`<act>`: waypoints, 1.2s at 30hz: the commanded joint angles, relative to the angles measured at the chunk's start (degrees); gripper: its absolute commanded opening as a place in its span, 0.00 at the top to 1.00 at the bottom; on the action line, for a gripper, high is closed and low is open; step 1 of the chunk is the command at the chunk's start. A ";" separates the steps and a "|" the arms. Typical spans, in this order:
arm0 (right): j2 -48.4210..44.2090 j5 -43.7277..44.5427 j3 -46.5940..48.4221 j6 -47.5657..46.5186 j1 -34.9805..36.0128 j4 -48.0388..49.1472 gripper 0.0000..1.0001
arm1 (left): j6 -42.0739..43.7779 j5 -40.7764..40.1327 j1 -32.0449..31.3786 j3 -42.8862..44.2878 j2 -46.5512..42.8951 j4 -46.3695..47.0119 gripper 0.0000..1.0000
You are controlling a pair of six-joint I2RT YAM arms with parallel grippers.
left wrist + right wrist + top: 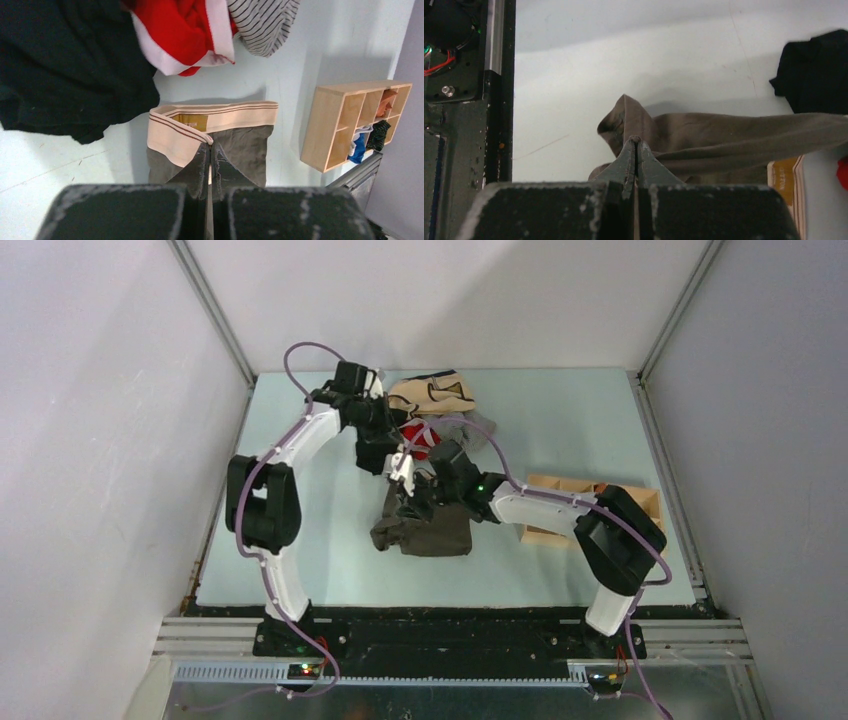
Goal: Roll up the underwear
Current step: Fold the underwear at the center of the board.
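Observation:
The underwear (425, 531), dark olive-brown boxer briefs with a cream waistband, lies at the table's middle. My left gripper (401, 440) is shut on the folded-over waistband (175, 137). The brown label (194, 121) and olive fabric (247, 150) show just beyond its tips (210, 146). My right gripper (416, 502) is shut on a raised fold of the olive fabric (724, 137), pinched at its tips (636, 141). The two grippers sit close together over the garment's far end.
A pile of other garments lies at the back: a beige one with dark trim (435, 392), a red and white one (185, 30), a striped one (265, 20) and a black one (65, 65). A wooden compartment box (350, 120) holding rolled items stands to the right.

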 commanded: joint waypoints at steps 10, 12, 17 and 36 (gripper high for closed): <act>-11.89 -1.82 -9.07 4.63 -3.48 -1.23 1.00 | -4.74 -0.12 -6.88 7.25 2.83 3.04 1.00; -12.68 -2.11 -9.36 5.99 -4.23 -2.13 1.00 | -4.75 -0.66 -8.39 7.21 2.97 3.22 1.00; -14.36 -2.48 -10.15 7.39 -4.98 -4.84 1.00 | -4.28 -5.48 -11.84 8.44 4.53 2.45 1.00; -15.54 -2.16 -18.24 10.84 -9.87 -3.84 1.00 | -1.26 -12.62 -17.67 13.79 12.98 2.07 1.00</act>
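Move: Left hand, holding the lifted left waistband end, has the right waistband end about 15 cm right, 7 cm back, 12 cm below. Red-white underwear lies some 5 cm right and 3 cm ahead of this hand, black one 5 cm left, 3 cm ahead, grey striped 16 cm right, 4 cm ahead, all about 12 cm down. For the right hand, holding the leg hem, the right hem corner lies about 15 cm right, 10 cm back, 12 cm below. Both closed grippers carry the underwear's left side about 10 cm right towards its right edge, finally dipping some 4 cm. ##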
